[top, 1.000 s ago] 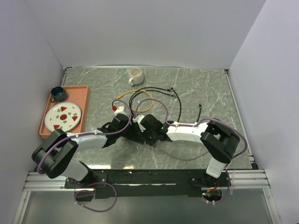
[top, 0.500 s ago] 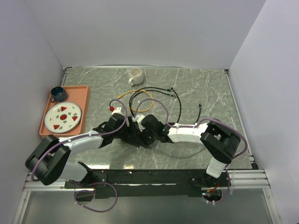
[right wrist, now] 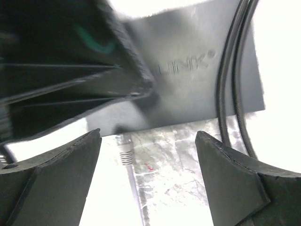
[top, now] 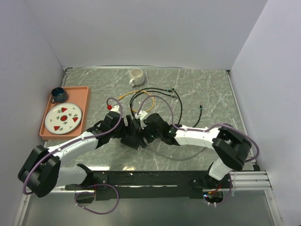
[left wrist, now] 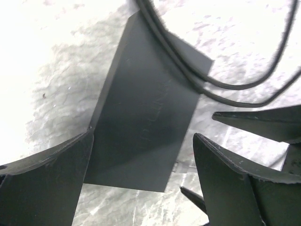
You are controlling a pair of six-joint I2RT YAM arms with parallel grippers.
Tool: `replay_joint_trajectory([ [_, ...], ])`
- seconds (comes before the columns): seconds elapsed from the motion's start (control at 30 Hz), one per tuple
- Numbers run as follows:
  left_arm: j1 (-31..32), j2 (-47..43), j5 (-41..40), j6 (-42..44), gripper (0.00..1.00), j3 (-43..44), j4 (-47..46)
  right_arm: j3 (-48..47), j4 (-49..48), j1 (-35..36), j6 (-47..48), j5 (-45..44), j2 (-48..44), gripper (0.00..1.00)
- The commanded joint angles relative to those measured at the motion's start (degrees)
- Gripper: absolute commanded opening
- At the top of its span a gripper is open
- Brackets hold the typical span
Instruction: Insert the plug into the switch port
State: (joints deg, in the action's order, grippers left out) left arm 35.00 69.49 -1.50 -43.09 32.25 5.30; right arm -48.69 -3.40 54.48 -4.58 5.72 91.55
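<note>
The flat black box [left wrist: 146,117] lies on the marble table, with two black cables [left wrist: 188,70] running over its far end. My left gripper [left wrist: 143,136] stands open above it, one finger on each side and neither touching. My right gripper [right wrist: 148,133] is open too and holds nothing. Between its fingers a pale ribbed plug [right wrist: 124,154] lies on the table, its tip meeting the box's [right wrist: 202,80] narrow edge, where the switch port is; the socket itself is hidden. From above, both grippers [top: 123,133] [top: 141,134] crowd over the box [top: 128,142].
Black and yellow cables [top: 150,96] loop behind the grippers. A white mug [top: 136,76] stands at the back. An orange tray [top: 84,101] at the left carries a plate [top: 63,117] and a dark blue cup [top: 58,94].
Both grippers have opened wide. The left arm has swung its elbow down and left, and the right arm has swung its own down and right.
</note>
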Motion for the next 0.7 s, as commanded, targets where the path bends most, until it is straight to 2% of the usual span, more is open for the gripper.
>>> replay_joint_trajectory([
  [0.0, -0.81, -2.52, 1.67, 2.22, 0.93, 4.13, 1.03, 1.31, -3.20, -0.16, 0.54, 0.26, -6.73, 0.90],
  [0.27, -4.15, -3.75, 1.67, 5.30, 0.93, 8.18, 3.66, 1.58, 1.11, -0.51, -1.74, -5.62, -16.13, 0.91],
  [0.43, -7.40, -2.88, 4.57, 6.53, 0.92, 10.73, 3.32, 1.84, 2.96, -6.13, -5.17, -5.98, -21.22, 0.92],
  [0.67, -8.64, 0.38, 7.56, 7.14, 0.88, 14.06, 2.61, 4.47, 3.14, -13.60, -8.78, -2.90, -24.31, 0.90],
])
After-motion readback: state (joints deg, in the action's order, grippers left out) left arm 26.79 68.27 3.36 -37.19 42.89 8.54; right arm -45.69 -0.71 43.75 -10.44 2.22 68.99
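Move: The switch lies some 2 cm ahead, 4 cm left and 5 cm below the open right hand; from the left hand it is about 1 cm ahead, 3 cm right and 5 cm down. The grey plug at its near right corner is roughly 3 cm back and 1 cm left of the right hand, 5 cm below. Black cables cross the switch's far end, some 5 cm ahead of its middle. Both open, empty hands rise off the switch, right about 12 cm then right and forward, left 7 and forward. ##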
